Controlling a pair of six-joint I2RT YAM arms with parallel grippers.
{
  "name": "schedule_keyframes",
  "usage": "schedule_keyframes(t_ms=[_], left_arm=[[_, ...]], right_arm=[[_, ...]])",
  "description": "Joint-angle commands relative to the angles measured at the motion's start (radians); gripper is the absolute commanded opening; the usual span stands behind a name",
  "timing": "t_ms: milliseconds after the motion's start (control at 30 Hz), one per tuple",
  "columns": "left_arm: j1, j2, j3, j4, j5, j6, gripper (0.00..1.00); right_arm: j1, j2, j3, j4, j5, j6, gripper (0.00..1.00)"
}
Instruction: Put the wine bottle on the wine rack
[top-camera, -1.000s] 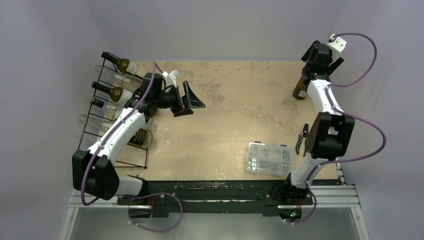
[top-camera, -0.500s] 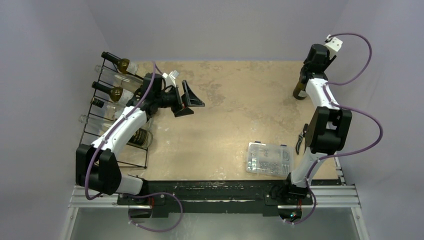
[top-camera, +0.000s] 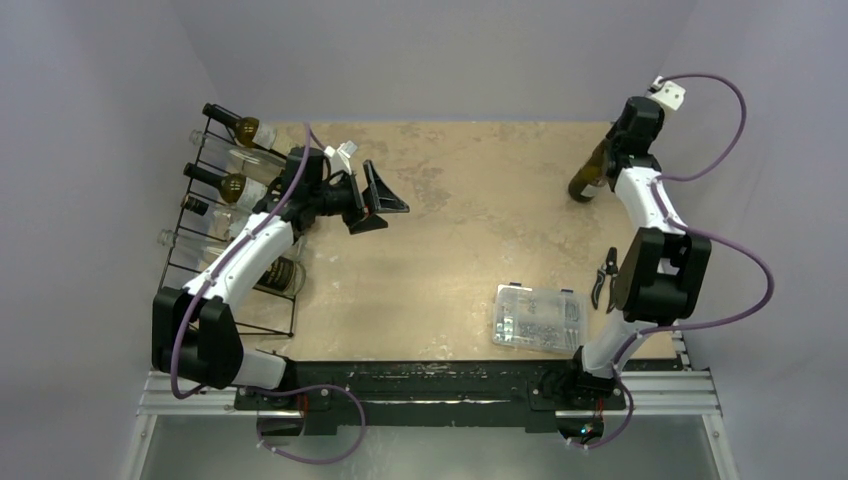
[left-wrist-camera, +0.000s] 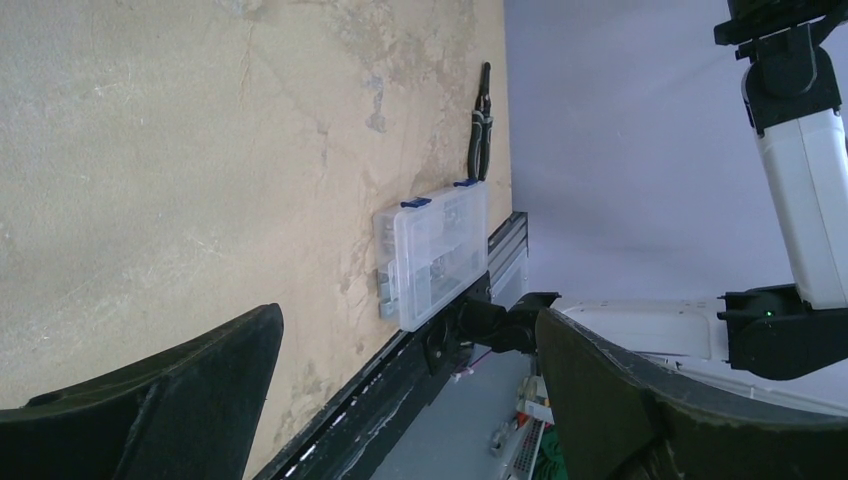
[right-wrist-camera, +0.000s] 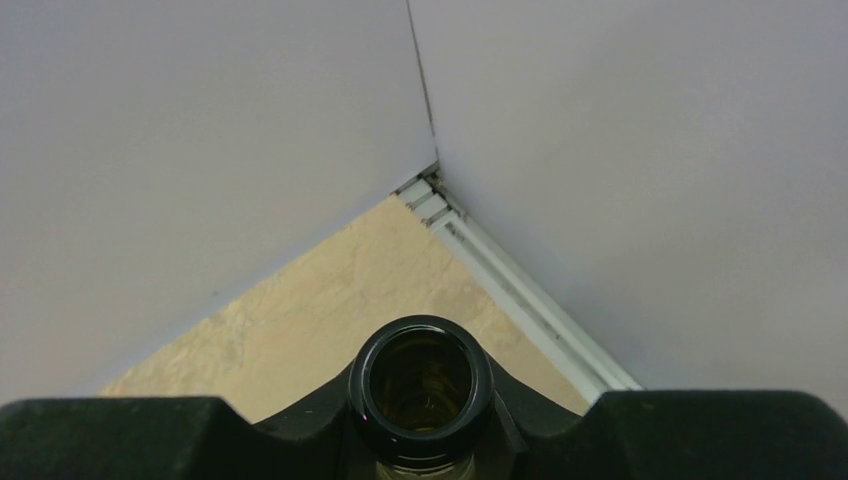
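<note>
My right gripper (top-camera: 622, 140) is shut on the neck of a dark olive wine bottle (top-camera: 586, 178) at the far right of the table, and the bottle hangs tilted, its base toward the left. In the right wrist view the bottle's open mouth (right-wrist-camera: 421, 384) sits between my fingers (right-wrist-camera: 110, 435). The black wire wine rack (top-camera: 222, 232) stands at the left edge and holds several bottles. My left gripper (top-camera: 385, 200) is open and empty above the table beside the rack; its two dark fingers (left-wrist-camera: 150, 400) stand wide apart in the left wrist view.
A clear plastic box (top-camera: 538, 317) with small parts lies near the front right, also in the left wrist view (left-wrist-camera: 433, 252). Black pliers (top-camera: 601, 276) lie beside the right arm, also in the left wrist view (left-wrist-camera: 480, 125). Purple walls close in the back and sides.
The right gripper has closed on the bottle's neck and lifted it; the bottle has tilted and swung left from its upright spot at the back right. The left arm has barely moved.
</note>
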Motion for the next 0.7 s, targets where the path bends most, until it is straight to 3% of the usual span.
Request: schedule_keyframes(t_ms=[0,300,467,667], left_arm=[[0.007,-0.036,-0.009,0.054,0.025,0.005,0.97],[-0.005,-0.074,-0.01,0.036,0.011,0.042,0.98],[-0.019,0.009,0.055,-0.036,0.114,0.067,0.98],[-0.041,-0.079,0.012,0.036,0.044,0.101,1.0]], right_arm=[[0.003,-0.158,-0.048,0.025,-0.141,0.086,0.06],[0.013,-0.339,-0.165,-0.03,-0.424,0.226,0.02],[0.042,-0.429,-0.257,-0.005,-0.632,0.322,0.0],[0.208,-0.502,-0.304,-0.041,-0.738,0.358,0.0]])
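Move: The right hand already grips the wine bottle's neck; the open left gripper lies about 56 cm to its left, 20 cm back and roughly level. The wine rack's middle is some 35 cm farther left of that gripper and 5 cm back from it. The shears lie about 38 cm straight back from the right hand, 26 cm below. From the left hand, the bottle is some 52 cm right, 12 cm ahead and 10 cm lower. Keeping the bottle's neck gripped, the right hand swings some 17 cm left and 8 cm back, towards the left gripper. ##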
